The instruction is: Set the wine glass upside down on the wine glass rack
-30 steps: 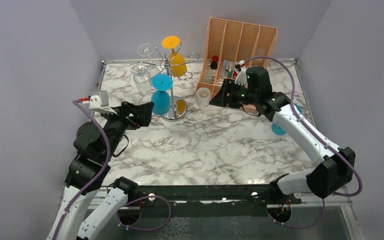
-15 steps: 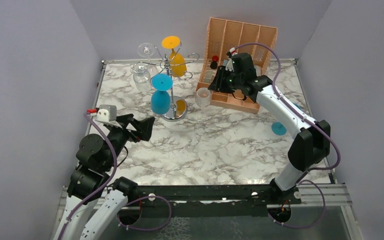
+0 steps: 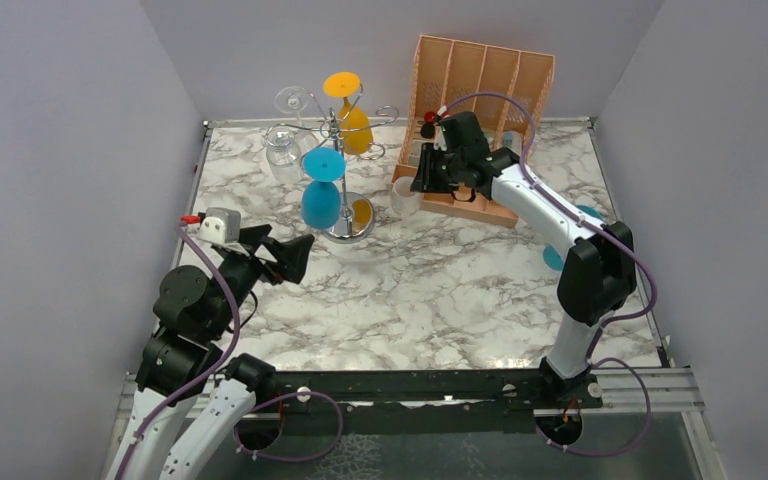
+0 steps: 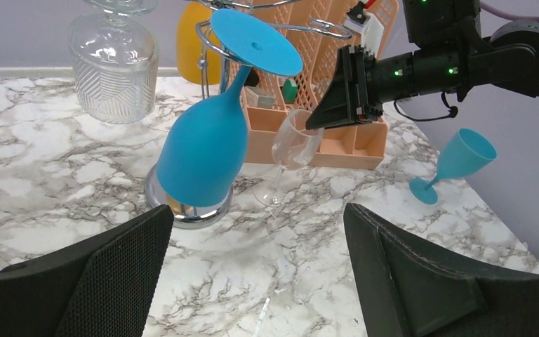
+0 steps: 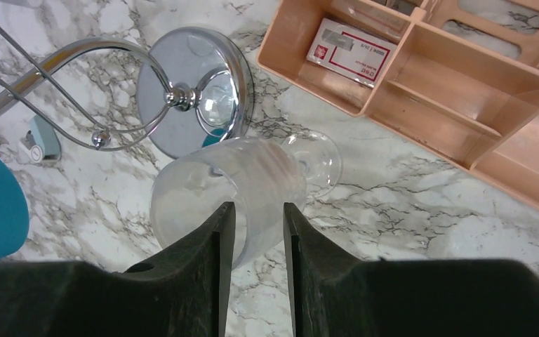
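Note:
A clear wine glass (image 3: pixel 405 195) stands upright on the marble table between the wine glass rack (image 3: pixel 338 130) and the orange organiser. My right gripper (image 3: pixel 424 180) is down at its rim. In the right wrist view the jaws (image 5: pixel 256 207) are narrowed, with part of the glass bowl (image 5: pixel 253 175) between them. Whether the pads press on it is unclear. The rack's shiny disc base (image 5: pixel 196 91) lies just beyond the glass. My left gripper (image 4: pixel 258 208) is wide open and holds nothing, well above the table in front of the rack. From there the glass (image 4: pixel 293 144) shows behind it.
Four glasses hang upside down on the rack: blue (image 3: pixel 321 195), yellow (image 3: pixel 353 120) and two clear (image 3: pixel 282 150). The orange slotted organiser (image 3: pixel 480 80) stands right behind my right gripper. Another blue glass (image 3: pixel 560 255) stands upright at the right, partly behind the right arm.
My right arm has come down and a little left to the clear glass, and its jaws have narrowed. The left arm has drawn back a little, still open.

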`<move>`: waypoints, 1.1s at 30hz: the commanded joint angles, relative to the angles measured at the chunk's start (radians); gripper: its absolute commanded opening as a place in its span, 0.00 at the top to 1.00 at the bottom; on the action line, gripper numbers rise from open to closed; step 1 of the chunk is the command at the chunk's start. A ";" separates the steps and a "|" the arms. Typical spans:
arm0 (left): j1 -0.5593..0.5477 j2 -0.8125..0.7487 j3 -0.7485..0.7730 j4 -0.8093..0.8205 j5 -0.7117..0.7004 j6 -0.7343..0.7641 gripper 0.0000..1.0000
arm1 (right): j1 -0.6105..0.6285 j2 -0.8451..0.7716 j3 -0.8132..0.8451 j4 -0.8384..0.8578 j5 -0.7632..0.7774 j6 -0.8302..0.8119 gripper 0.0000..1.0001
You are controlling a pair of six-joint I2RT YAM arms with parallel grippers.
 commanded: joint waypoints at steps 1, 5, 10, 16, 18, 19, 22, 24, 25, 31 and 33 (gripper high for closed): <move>-0.003 0.002 0.005 0.041 0.030 0.040 0.04 | 0.013 0.008 0.038 -0.053 0.086 -0.049 0.69; -0.002 0.001 -0.009 0.094 0.023 0.035 0.04 | 0.019 -0.001 0.040 -0.063 0.086 -0.083 0.79; -0.003 0.003 -0.050 0.182 0.121 0.099 0.04 | 0.019 -0.038 0.016 -0.063 0.075 -0.124 0.90; -0.002 0.040 -0.057 0.190 0.206 0.142 0.03 | 0.019 -0.145 -0.071 -0.031 0.067 -0.157 0.99; -0.003 0.055 -0.055 0.190 0.218 0.147 0.01 | 0.019 -0.184 -0.095 -0.035 0.054 -0.166 0.99; -0.002 0.060 -0.053 0.193 0.221 0.147 0.01 | 0.019 -0.207 -0.107 -0.041 0.044 -0.172 0.99; -0.002 0.064 -0.053 0.208 0.241 0.144 0.01 | 0.019 -0.275 -0.142 -0.070 0.021 -0.197 0.99; -0.003 0.069 -0.056 0.215 0.276 0.141 0.01 | 0.018 -0.337 -0.170 -0.083 -0.004 -0.219 0.99; -0.003 0.075 -0.059 0.215 0.303 0.141 0.01 | 0.018 -0.367 -0.184 -0.088 -0.024 -0.227 0.99; -0.003 0.089 -0.096 0.222 0.404 0.167 0.01 | 0.019 -0.535 -0.263 -0.117 -0.168 -0.227 0.99; -0.002 0.073 -0.111 0.228 0.426 0.211 0.01 | 0.019 -0.577 -0.294 -0.128 -0.220 -0.216 0.99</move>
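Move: The clear wine glass stands upright under the right hand, its rim at the fingertips: its middle is about 8 cm below, 3 cm left and 1 cm back. From that hand the rack's base is some 18 cm left, 2 cm ahead and 18 cm down; the hanging blue glass is about 20 cm left, 6 cm back and 7 cm up. From the open left hand the clear glass is roughly 28 cm ahead, 20 cm right and 24 cm lower; the hanging blue glass is some 16 cm ahead and 1 cm right, 8 cm lower. The right fingers, already astride the near-right wall of the clear glass's rim, shut on it and pinch it, then carry the glass back about 10 cm, up 8 cm and somewhat to the right, out from beside the rack and towards the left hand, the fingers tipping up a little. The left hand stays wide open in front of the hanging blue glass and swings right about 5 cm, yawing clockwise some 20 degrees to face the glass being brought. ##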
